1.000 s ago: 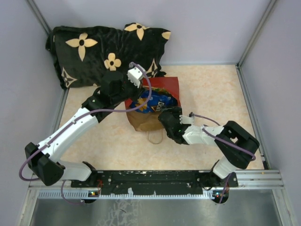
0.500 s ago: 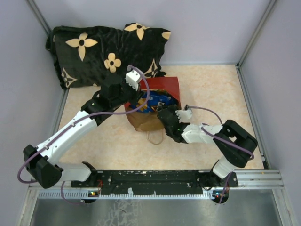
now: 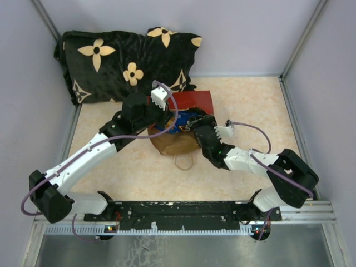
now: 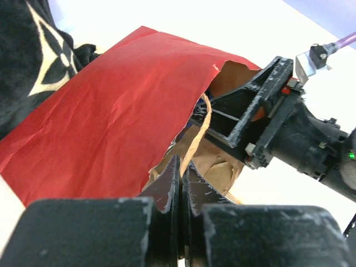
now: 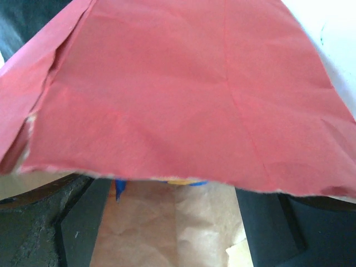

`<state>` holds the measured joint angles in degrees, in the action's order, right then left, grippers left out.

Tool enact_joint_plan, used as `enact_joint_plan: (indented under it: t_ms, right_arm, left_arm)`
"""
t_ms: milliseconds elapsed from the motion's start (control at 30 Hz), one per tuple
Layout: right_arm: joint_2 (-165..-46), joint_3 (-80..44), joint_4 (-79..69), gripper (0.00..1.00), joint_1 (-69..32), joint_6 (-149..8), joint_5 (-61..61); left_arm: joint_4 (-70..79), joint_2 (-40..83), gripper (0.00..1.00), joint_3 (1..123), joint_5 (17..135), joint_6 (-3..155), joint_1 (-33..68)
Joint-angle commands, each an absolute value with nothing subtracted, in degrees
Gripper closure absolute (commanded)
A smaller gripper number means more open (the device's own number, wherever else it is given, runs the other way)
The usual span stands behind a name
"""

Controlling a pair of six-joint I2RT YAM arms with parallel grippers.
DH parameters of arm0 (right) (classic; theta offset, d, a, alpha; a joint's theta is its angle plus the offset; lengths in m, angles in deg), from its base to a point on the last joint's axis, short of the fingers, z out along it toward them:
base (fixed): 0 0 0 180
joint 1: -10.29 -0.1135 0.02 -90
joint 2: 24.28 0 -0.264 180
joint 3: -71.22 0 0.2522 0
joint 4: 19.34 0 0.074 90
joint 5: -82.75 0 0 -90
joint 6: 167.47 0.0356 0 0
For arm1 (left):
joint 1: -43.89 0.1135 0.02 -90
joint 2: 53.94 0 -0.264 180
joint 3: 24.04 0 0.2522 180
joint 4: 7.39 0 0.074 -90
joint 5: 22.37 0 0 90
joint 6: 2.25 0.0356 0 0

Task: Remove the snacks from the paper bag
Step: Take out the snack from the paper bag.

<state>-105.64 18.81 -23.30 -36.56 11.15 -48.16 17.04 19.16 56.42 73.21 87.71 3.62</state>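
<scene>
The red paper bag (image 3: 196, 101) lies on its side mid-table, its brown inside (image 3: 171, 143) facing up. A blue chip bag (image 3: 179, 121) shows in its mouth; other snacks are hidden. My left gripper (image 3: 164, 118) is shut on the bag's tan cord handle (image 4: 198, 136), which runs up from between the fingertips of the left gripper (image 4: 182, 167) to the red upper wall of the paper bag (image 4: 111, 122). My right gripper (image 3: 194, 123) is inside the mouth, open. In the right wrist view the right gripper (image 5: 172, 222) has only brown paper between its fingers (image 5: 83, 222), under the red wall (image 5: 183, 94), with a blue sliver of the chip bag (image 5: 119, 188) ahead.
A black flower-patterned pillow (image 3: 122, 61) lies at the back left, touching the bag's far edge. The bag's other cord loop (image 3: 183, 162) lies on the table toward the arms. Metal frame posts and grey walls close the sides.
The right gripper has risen slightly and turned at the bag's mouth, closing and then opening wide again. The left gripper, still shut on the handle, has shifted slightly toward the near side.
</scene>
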Motion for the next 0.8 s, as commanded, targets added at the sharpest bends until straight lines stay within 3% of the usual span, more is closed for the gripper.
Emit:
enact_joint_plan:
  t_ms: [0, 67, 200, 400, 633, 767]
  right_arm:
    - [-109.5, 15.4, -26.7, 0.13, -34.9, 11.6, -51.2]
    - [-112.6, 14.2, -28.8, 0.20, -34.1, 11.1, -51.2]
    - [-118.0, 11.5, -35.1, 0.44, -33.0, 4.1, -47.6]
    - [-115.6, 12.2, -31.3, 1.00, -36.8, -1.5, -44.6]
    - [-102.4, 14.7, -20.7, 1.00, -48.1, -10.0, -49.5]
    - [-95.4, 16.6, -15.7, 1.00, -49.1, -9.9, -53.0]
  left_arm:
    - [13.8, 21.6, 1.00, 58.1, 73.0, 87.1, 2.4]
    - [13.4, 22.4, 1.00, 58.3, 73.0, 87.2, 2.2]
    - [12.3, 22.4, 1.00, 57.4, 72.5, 87.0, 2.1]
    - [14.3, 21.2, 1.00, 58.0, 67.7, 87.7, 2.1]
    - [16.6, 22.2, 1.00, 61.1, 62.6, 89.1, 2.2]
    - [16.7, 23.6, 1.00, 61.5, 59.7, 88.9, 2.5]
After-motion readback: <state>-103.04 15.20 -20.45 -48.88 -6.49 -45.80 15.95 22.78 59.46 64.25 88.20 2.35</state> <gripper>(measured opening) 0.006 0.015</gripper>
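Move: The blue snack lies in the bag's mouth about 4 cm ahead of the open right hand, 4 cm to its left and 4 cm below. The bag's red upper panel hangs some 6 cm ahead, 3 cm left and 3 cm higher than the right hand; the brown lower flap spreads 6 cm back, 8 cm left and 10 cm down. From the left hand, the snack is roughly 6 cm ahead, 6 cm right and 14 cm below. Forward and down under the red panel goes the right hand, about 4 cm, its fingers shutting from wide open to pinch one end of the blue snack. It then pulls back some 10 cm, left and up as well, towards the brown flap, yawing counter-clockwise about 20 degrees with its left side dipping. The still-closed left hand keeps hold of the bag's mouth edge, dips slightly, then edges 2.5 cm forward overall. ##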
